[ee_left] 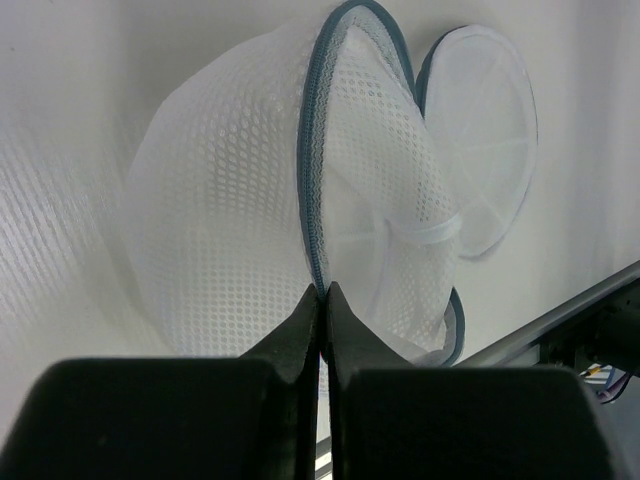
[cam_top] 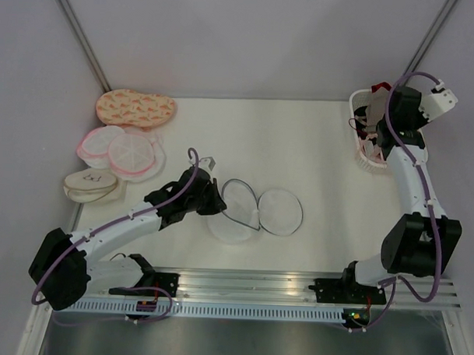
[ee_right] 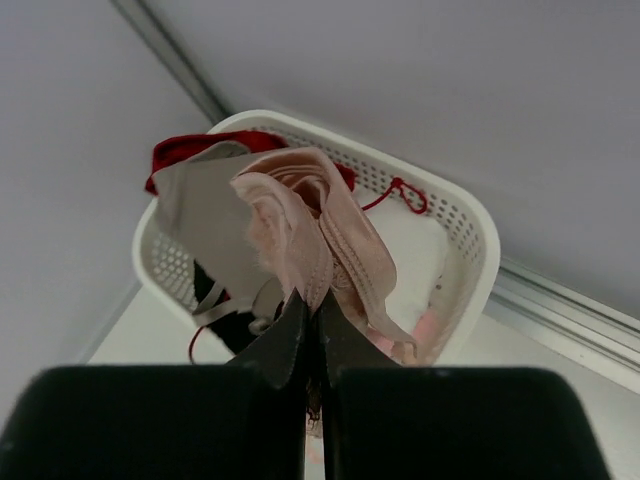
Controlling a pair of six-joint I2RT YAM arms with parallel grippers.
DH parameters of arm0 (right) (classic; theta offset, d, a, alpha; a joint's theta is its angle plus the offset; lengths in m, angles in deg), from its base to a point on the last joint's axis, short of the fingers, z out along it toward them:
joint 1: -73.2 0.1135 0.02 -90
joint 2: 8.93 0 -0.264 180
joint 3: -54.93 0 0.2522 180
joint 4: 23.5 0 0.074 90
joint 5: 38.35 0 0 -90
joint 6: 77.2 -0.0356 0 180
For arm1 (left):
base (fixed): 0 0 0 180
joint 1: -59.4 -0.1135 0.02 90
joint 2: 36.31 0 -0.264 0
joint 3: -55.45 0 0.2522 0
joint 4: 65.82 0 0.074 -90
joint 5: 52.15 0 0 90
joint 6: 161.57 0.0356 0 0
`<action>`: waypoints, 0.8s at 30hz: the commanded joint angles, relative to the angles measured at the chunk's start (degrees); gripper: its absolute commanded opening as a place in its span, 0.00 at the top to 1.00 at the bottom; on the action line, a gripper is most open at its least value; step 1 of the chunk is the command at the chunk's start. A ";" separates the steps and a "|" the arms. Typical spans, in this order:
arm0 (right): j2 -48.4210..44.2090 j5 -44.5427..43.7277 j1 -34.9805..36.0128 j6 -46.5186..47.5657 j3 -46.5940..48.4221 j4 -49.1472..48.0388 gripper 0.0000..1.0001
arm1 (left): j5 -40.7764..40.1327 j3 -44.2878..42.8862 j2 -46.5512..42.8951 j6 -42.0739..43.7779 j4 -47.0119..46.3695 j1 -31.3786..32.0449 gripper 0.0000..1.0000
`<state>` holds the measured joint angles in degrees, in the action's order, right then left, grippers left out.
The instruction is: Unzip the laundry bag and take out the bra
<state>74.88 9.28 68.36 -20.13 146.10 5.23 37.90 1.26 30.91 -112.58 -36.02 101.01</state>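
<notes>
The laundry bag [cam_top: 255, 212] lies unzipped in the middle of the table, its two white mesh halves spread apart. My left gripper [cam_top: 215, 202] is shut on the blue-grey zipper rim [ee_left: 312, 180] of the left half, which stands lifted on edge. In the left wrist view the gripper [ee_left: 322, 292] pinches that rim and the bag [ee_left: 220, 200] shows nothing inside. At the back right, my right gripper [ee_right: 312, 298] is shut on the pale pink bra [ee_right: 310, 215], which hangs over the white basket [ee_right: 470, 235].
The basket [cam_top: 361, 154] holds red, grey-brown, black and white garments. At the back left lie an orange patterned oval case [cam_top: 136, 108], pink-rimmed round mesh cases [cam_top: 121, 150] and a beige case [cam_top: 90, 185]. A metal rail [cam_top: 256, 291] runs along the near edge.
</notes>
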 commanded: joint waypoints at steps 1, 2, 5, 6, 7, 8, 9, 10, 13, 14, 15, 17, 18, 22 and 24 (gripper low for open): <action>2.75 -0.62 -4.38 -3.11 1.87 -7.38 1.00 | -0.32 1.05 -2.88 -2.67 -0.12 0.14 0.98; 3.89 0.17 -5.08 -2.93 2.22 -8.10 0.99 | -0.32 1.05 -3.06 -2.58 0.14 0.14 0.98; 9.94 2.99 -7.28 -3.46 7.83 -7.31 1.00 | -0.32 0.87 -3.67 -2.93 1.45 0.14 0.98; 11.27 3.95 -7.81 -3.55 10.54 -7.23 1.00 | -0.32 0.87 -3.85 -2.93 1.63 0.14 0.98; 13.46 4.83 -8.08 -3.63 11.35 -9.05 1.00 | 1.07 0.96 -4.11 -3.10 1.89 0.14 0.98; 14.27 6.32 -8.51 -3.90 11.80 -10.55 1.00 | 1.26 1.05 -4.72 -3.28 2.16 0.14 0.98; 15.06 9.47 -9.48 -4.25 12.67 -11.70 0.99 | 1.35 1.31 -4.99 -3.63 2.42 0.14 0.98; 16.89 10.98 -10.01 -5.03 13.46 -13.28 1.00 | 1.35 1.31 -5.34 -3.72 2.77 0.14 0.98; 21.55 14.49 -11.59 -6.10 19.26 -13.47 1.00 | 0.30 1.31 -6.92 -4.34 4.44 0.14 0.98; 22.88 14.42 -11.77 -6.18 21.10 -13.12 1.00 | 0.21 1.31 -7.28 -4.42 4.88 0.14 0.98; 24.19 14.42 -11.86 -6.27 24.43 -12.85 0.99 | 0.21 1.31 -8.06 -4.60 5.49 0.14 0.98; 28.15 15.56 -11.94 -5.92 29.09 -11.54 0.99 | 0.12 1.05 -8.51 -4.77 6.11 0.14 0.98; 29.73 16.26 -11.95 -5.83 30.51 -10.84 1.00 | 0.21 0.96 -8.86 -4.86 6.29 0.14 0.98; 34.13 17.50 -11.95 -7.06 30.89 -6.44 0.99 | -1.64 1.22 -10.18 -5.48 6.99 0.14 0.98; 34.40 17.15 -11.95 -8.29 28.16 -5.21 0.91 | -1.64 1.14 -10.35 -5.48 6.99 0.14 0.98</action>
<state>107.81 25.02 56.25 -26.12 175.61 -2.84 37.66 2.47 21.95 -116.08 -29.53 101.01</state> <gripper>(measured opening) 0.050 0.025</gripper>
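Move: The pink bra hangs from the right hand. The white basket it is going to has its middle about 16 cm ahead of that hand, 4 cm to the right and 24 cm down; in it the grey cup lies about 21 cm ahead, 1 cm right, the white cloth 8 cm ahead, 5 cm right. From the left hand, the mesh laundry bag it grips is centred 5 cm right, level, 6 cm below; the basket is roughly 36 cm ahead, 63 cm right. The bra, still pinched in the right fingers, is carried in over the basket towards its far right part: first to the right while sinking slightly, then mostly forward, about 15 cm in all forward and 9 cm right, the fingers tipping up some 10 degrees. The left hand keeps its pinch on the laundry bag's zip edge and draws it slowly back, left and up. ##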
